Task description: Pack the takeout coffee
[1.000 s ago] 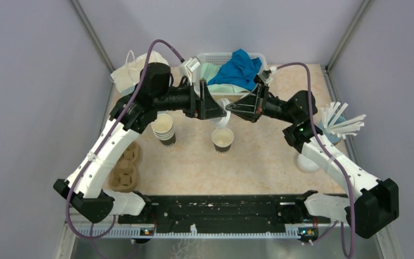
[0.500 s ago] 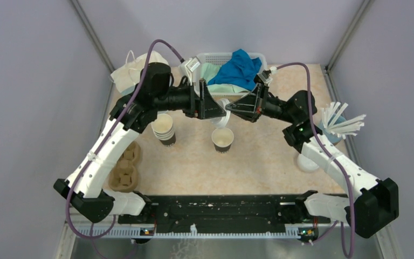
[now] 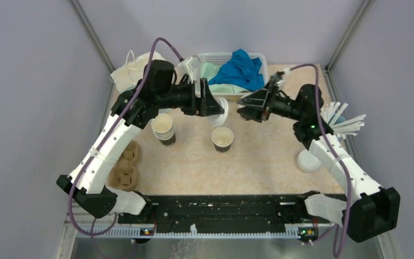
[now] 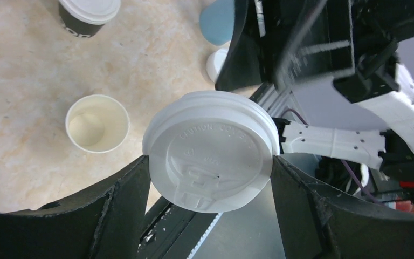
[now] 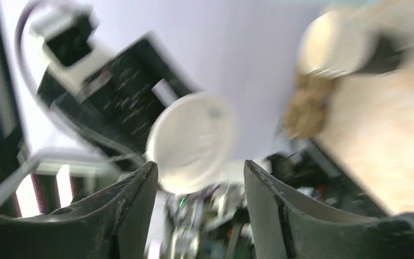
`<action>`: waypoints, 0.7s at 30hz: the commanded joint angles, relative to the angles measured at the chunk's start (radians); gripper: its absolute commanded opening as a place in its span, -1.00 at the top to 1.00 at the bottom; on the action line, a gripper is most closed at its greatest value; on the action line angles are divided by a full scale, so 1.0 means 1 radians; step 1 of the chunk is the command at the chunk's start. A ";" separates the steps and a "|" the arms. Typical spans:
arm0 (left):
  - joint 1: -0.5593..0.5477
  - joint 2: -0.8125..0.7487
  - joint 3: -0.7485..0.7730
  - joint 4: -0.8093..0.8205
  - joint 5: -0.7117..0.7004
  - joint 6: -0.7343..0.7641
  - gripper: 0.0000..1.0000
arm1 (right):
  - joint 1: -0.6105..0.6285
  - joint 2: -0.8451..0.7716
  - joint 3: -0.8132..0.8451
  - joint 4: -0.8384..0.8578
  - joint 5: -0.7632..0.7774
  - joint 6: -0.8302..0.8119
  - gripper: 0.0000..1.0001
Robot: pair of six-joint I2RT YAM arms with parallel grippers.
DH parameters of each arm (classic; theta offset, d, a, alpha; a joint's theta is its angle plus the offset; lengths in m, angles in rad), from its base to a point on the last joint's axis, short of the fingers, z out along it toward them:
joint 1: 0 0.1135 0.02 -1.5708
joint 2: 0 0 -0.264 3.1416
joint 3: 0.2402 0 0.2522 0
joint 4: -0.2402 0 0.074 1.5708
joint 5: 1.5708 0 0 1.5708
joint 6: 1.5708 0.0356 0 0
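Observation:
A round white lid (image 4: 210,151) is clamped by its rim between my left gripper's (image 4: 209,162) fingers, held on edge in the air above the table (image 3: 259,156). The overhead view shows that lid (image 3: 222,110) at the left gripper (image 3: 219,108), just behind an open paper cup (image 3: 222,139) with a cream inside. My right gripper (image 3: 243,106) hangs a short way right of the lid, open and empty. Its own blurred view has the lid (image 5: 191,143) beyond the right gripper (image 5: 199,166). A stack of cups (image 3: 163,128) stands left of the open cup. A lidded cup (image 3: 307,161) stands at the right.
A brown pulp tray (image 3: 125,167) lies at the left edge. A light blue cup of white sticks (image 3: 338,123) stands at the right edge. A white basket (image 3: 210,58) with blue and green cloth sits at the back, a white bag (image 3: 132,73) to its left.
My right gripper has opened, let go of the lid and drawn back to the right. The left gripper keeps the lid and has barely moved.

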State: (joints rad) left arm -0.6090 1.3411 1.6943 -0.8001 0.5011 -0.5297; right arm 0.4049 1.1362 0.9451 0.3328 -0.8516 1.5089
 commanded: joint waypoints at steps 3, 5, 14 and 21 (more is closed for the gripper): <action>-0.001 0.113 0.141 -0.192 -0.131 0.099 -0.46 | -0.368 -0.069 0.181 -1.027 0.069 -0.816 -0.28; -0.018 0.146 0.155 -0.213 -0.162 0.120 -0.45 | -0.367 -0.060 0.238 -1.164 0.154 -0.968 -0.28; -0.204 0.333 0.160 -0.254 -0.523 0.206 -0.39 | -0.349 -0.139 0.211 -1.222 0.232 -1.075 -0.61; -0.244 0.468 0.181 -0.249 -0.631 0.277 -0.40 | -0.345 -0.153 0.188 -1.212 0.241 -1.094 -0.67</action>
State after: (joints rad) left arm -0.8497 1.7710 1.8332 -1.0496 -0.0154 -0.3149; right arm 0.0525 1.0096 1.1332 -0.8803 -0.6258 0.4618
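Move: Under the left hand, which already holds the white lid, the open cup stands about 4 cm ahead and 4 cm to the right, some 29 cm lower. Counted from that cup, the lidded cup is roughly 15 cm farther out and 11 cm to the right, while the cup stack is about 24 cm to the left and 2 cm farther out. From the right hand, the open cup lies about 2 cm ahead, 4 cm to the left and equally far below. Lowering the held lid towards the open cup, the left hand sinks about 17 cm while easing a little forward and right, its fingers tipping down by some 40 degrees and keeping their pinch. The empty right hand clears off to the right and down, swinging forward and then back on the way, turning its fingertips downwards and opening wider. ##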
